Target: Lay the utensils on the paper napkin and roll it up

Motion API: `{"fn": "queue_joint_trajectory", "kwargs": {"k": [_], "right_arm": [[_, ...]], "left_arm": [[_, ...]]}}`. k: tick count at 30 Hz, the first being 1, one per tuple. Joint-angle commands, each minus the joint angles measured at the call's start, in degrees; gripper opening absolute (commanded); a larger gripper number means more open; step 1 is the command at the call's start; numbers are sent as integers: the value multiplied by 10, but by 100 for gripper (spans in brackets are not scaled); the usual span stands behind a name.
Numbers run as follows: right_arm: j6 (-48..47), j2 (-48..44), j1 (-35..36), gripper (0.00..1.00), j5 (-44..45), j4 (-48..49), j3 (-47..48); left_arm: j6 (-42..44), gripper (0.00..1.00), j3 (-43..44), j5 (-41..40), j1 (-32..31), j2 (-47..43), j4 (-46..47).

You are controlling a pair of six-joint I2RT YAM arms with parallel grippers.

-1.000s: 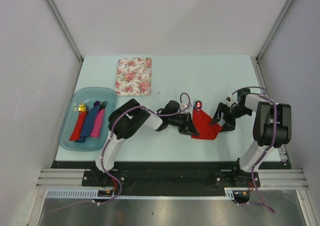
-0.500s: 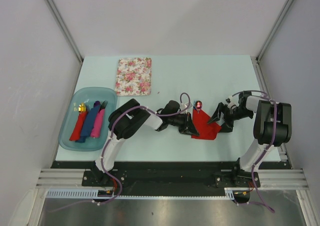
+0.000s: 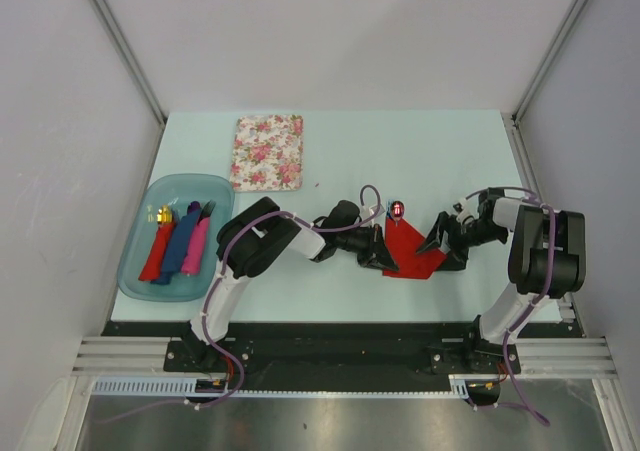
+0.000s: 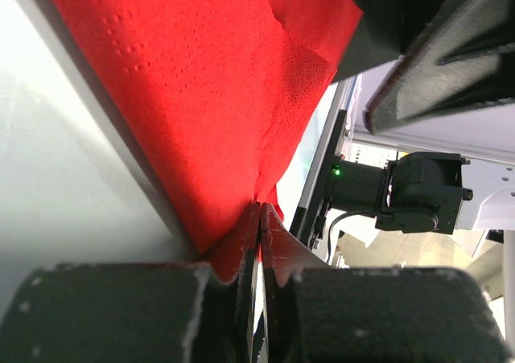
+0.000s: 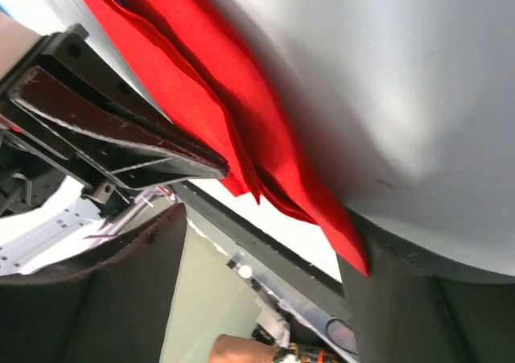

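The red paper napkin [image 3: 412, 248] lies folded on the table between my two grippers. A shiny red-gold spoon head [image 3: 398, 209] sticks out past its far edge; the rest of the utensils is hidden in the fold. My left gripper [image 3: 379, 252] is shut on the napkin's left edge, and in the left wrist view its fingers [image 4: 278, 236] pinch the red paper [image 4: 193, 97]. My right gripper [image 3: 445, 246] stands open at the napkin's right corner. In the right wrist view the corner of the napkin [image 5: 265, 138] hangs between its spread fingers [image 5: 137, 290], touching neither pad clearly.
A clear blue tub [image 3: 138, 256] at the left holds red, blue and pink rolls, one with a gold tip. A stack of floral napkins [image 3: 267, 151] lies at the back left. The table's front edge runs just below the napkin.
My right gripper has slid nearer and left to the napkin's right corner, its jaws still spread wide. The left gripper and the napkin have stayed put.
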Motion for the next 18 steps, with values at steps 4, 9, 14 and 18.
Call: {"fn": "queue_joint_trajectory", "kwargs": {"k": [4, 9, 14, 18], "right_arm": [[-11, -30, -6, 54, 3, 14, 13], [-4, -66, 4, 36, 27, 36, 1], [-8, -82, 36, 11, 35, 46, 10], [-5, -93, 69, 0, 45, 66, 20]], "left_arm": [[39, 8, -7, -41, -2, 21, -45], [43, 8, -3, -43, -2, 21, -52], [45, 8, -2, -44, -3, 19, -56], [48, 7, -2, -44, -2, 18, -59]]}}
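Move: The red napkin's right-hand corner lies about 3 cm to the right of my right hand point and roughly 2 cm below it, level with it fore and aft, at my spread fingers. The spoon's bowl is some 11 cm ahead and 7 cm left, and the fork's head is 2 cm farther left beside it. From my left hand, shut on the napkin's folded side, that corner is around 11 cm to the right and 2 cm forward, slightly below. I close my right fingers from wide open to shut, pinching the napkin's loose right-hand flap near its corner. As they close I ease the hand forward and up, about 1.5 cm each way, rolling the wrist some 10 degrees. My left hand stays still, its shut tips keeping their place on the folded side of the napkin. ##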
